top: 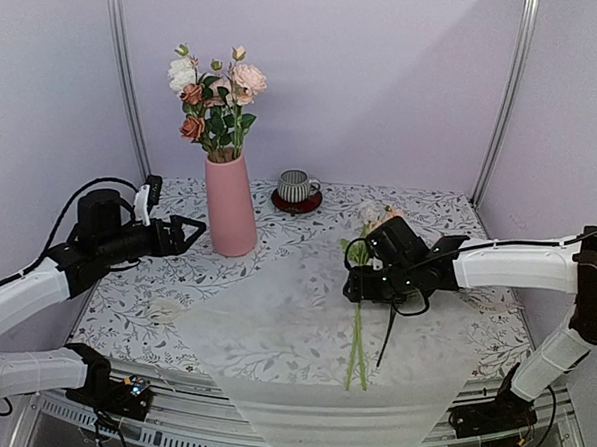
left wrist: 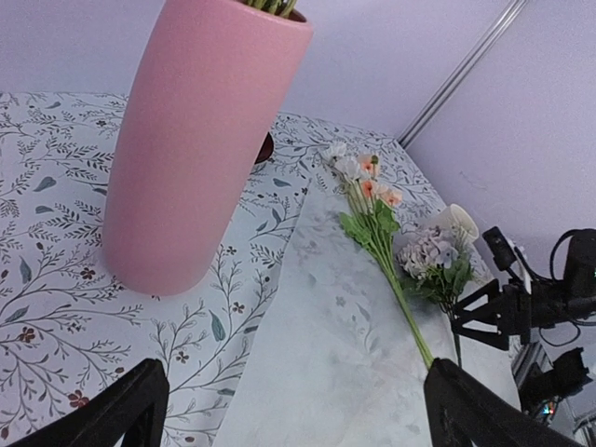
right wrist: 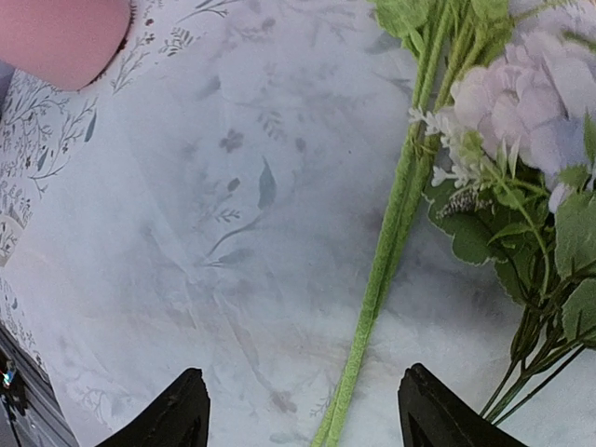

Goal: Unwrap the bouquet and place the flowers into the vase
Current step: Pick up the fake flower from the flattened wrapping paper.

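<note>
The pink vase (top: 229, 205) (left wrist: 191, 149) stands at the back left with several pink, peach and white flowers (top: 217, 89) in it. The bouquet lies unwrapped: its translucent paper (top: 272, 342) (left wrist: 345, 345) (right wrist: 186, 233) is spread flat on the table. On it lie loose flowers, with green stems (top: 357, 347) (right wrist: 391, 242), small peach and white blooms (left wrist: 372, 191) and a lavender bloom (left wrist: 433, 253) (right wrist: 521, 98). My right gripper (top: 354, 278) (right wrist: 303, 391) hangs low over the stems, jaws apart on either side of them, not touching. My left gripper (top: 196, 226) (left wrist: 296, 372) is open and empty beside the vase.
A grey striped mug (top: 297, 187) on a dark red saucer stands behind the paper. A cream mug (left wrist: 456, 222) lies past the loose flowers. Metal frame posts (top: 126, 74) rise at both back corners. The paper overhangs the table's near edge.
</note>
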`<state>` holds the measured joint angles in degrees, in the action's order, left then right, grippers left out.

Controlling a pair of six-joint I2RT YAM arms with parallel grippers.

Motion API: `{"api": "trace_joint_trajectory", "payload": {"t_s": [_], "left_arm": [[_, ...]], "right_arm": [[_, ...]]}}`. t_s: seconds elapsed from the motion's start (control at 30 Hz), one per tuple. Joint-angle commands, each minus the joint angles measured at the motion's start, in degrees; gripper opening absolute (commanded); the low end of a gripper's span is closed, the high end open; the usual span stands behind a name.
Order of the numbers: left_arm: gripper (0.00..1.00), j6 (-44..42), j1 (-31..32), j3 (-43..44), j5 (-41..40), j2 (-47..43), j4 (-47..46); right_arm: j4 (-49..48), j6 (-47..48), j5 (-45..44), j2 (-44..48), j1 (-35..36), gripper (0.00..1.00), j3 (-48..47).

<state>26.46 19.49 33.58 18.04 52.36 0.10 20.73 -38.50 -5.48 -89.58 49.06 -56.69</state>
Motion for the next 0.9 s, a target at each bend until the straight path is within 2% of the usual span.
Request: {"api": "trace_joint_trajectory", "payload": {"t_s": [0.0,0.07,0.3,0.87], "left_arm": [[0.98,0.54,-0.29,-1.14,0.61,0.13,-1.88],[0.98,0.57,-0.30,-1.46,0.95,0.51,-1.92],[0.98,1.50,-0.32,-1.97,2.31,2.28,-3.00],[0.98,2.81,-0.27,-1.84,2.89,3.72,-4.10]], "right_arm": [[6.17,-3.39,0.60,-3.39,-0.06,0.67,-3.25],[7.72,-5.40,0.55,-4.63,-0.03,0.63,-3.67],[8.60,-8.66,2.07,-5.98,1.05,0.39,-2.04],[14.82,-11.01,0.73,-4.95,8.69,0.35,0.37]]}}
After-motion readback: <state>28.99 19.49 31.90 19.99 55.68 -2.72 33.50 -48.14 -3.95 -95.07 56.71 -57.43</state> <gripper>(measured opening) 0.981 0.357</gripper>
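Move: The green flower stems run back beneath the right hand; the lower part it goes for lies about 9 cm back, 1 cm to its right and roughly 9 cm below. The dark stems slant in about 5 cm to the right of that part and 4 cm farther out. The hydrangea lies some 13 cm ahead and 8 cm right of the hand, the cream mug 16 cm ahead and 17 cm right. From the left hand the same part is about 11 cm back, 28 cm right and 21 cm below. The green stems' lower part is what the right hand lines up over: it first sinks about 4 cm, its fingers narrowing to roughly half their gap, then draws back along the stems, some 7 cm in all, easing a little lower. The wrist tips steeper by about 15 degrees, and the fingers stay part-open astride the line of the stems, with no grip yet. The left hand sinks about 2 cm beside the vase. ##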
